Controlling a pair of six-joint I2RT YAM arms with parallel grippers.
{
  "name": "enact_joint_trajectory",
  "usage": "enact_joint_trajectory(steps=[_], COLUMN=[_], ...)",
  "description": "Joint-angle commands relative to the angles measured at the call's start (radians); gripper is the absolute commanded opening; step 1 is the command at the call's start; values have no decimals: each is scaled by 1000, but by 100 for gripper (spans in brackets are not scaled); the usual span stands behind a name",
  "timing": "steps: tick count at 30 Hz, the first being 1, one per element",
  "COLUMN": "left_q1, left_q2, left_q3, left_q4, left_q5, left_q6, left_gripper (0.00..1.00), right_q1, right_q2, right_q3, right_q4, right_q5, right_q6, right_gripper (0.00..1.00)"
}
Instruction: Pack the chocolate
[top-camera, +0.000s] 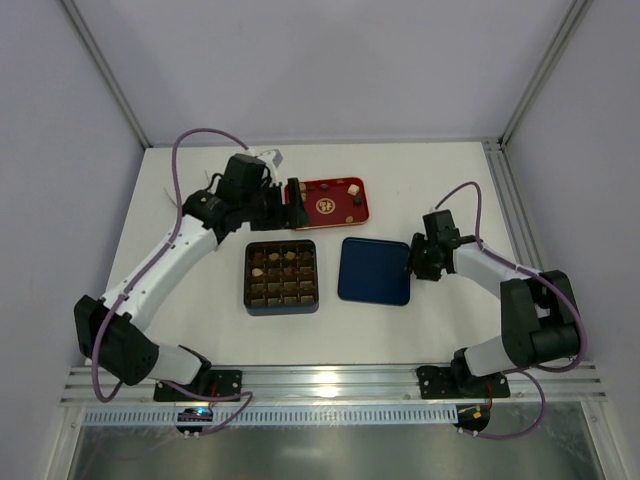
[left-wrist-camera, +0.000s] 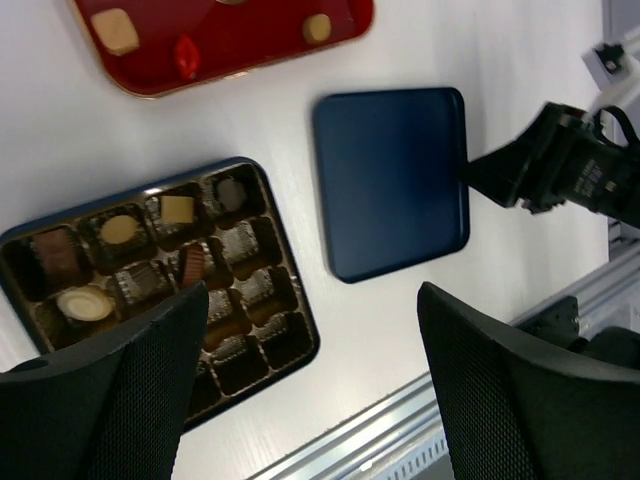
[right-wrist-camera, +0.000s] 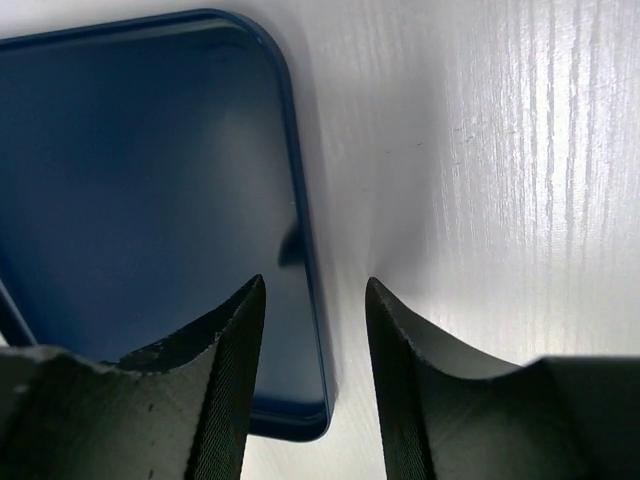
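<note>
Chocolate pieces lie loose on the red tray (top-camera: 338, 208): a cream cube (top-camera: 352, 188) (left-wrist-camera: 115, 30), a tan round (left-wrist-camera: 317, 27) and a red piece (left-wrist-camera: 186, 55). More chocolate (left-wrist-camera: 120, 229) fills part of the dark gridded box (top-camera: 311, 300) (left-wrist-camera: 298, 300). My left gripper (top-camera: 296, 206) (left-wrist-camera: 310, 330) hangs open over the tray's left end, with nothing between its fingers. My right gripper (top-camera: 410, 260) (right-wrist-camera: 312, 290) straddles the right edge of the navy lid (top-camera: 374, 270) (right-wrist-camera: 150, 200). Its jaws are partly closed, with a gap on both sides of the rim.
The box and the lid lie side by side on the white table, with the tray behind them. A metal rail (left-wrist-camera: 420, 420) runs along the table's near edge. Frame posts stand at the back corners.
</note>
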Motion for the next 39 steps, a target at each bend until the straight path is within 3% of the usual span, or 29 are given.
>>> enact_joint_trajectory(steps=[1,10,16,27,39], left_q1=[-64,-155,-160,-160,-160], left_q2=[6,100,203,436,545], left_q3=[-4,-26,-6,91,146], left_q4=[95,159,179,192,222], left_q5=[50,77,96,143,220], left_q6=[-38,-70,-62,-27,-46], left_gripper=[83,82,82,81,80], right_q1=[4,9,9,-11,-54], right_q2=[25,92,91,-30,-135], right_q3=[-9,18,44,116,153], right_q4=[55,55,31,-68,-141], right_q5=[28,34,68,0,-84], right_q6=[21,15,-14,-73,-88], right_gripper=[46,29,4,4,4])
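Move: The blue lid lies flat with its right rim already between my right fingers, so its middle is about 9 cm to the left, roughly level ahead and 1 cm lower; the red tray is some 20 cm left and 16 cm farther out. From my left hand the lid is about 21 cm right, 4 cm back and 22 cm below. Nearly under my left hand sits the chocolate box, some 5 cm back and 1 cm left, with the red tray 10 cm right and 12 cm ahead. My right hand creeps about 2 cm forward along the lid's right rim while its fingers shut and pinch it, slips back a centimetre, then lifts about 6 cm with the rim held. My left hand sweeps some 12 cm right towards the lid, then sinks about 14 cm near its left edge, tipping down and staying wide open. ##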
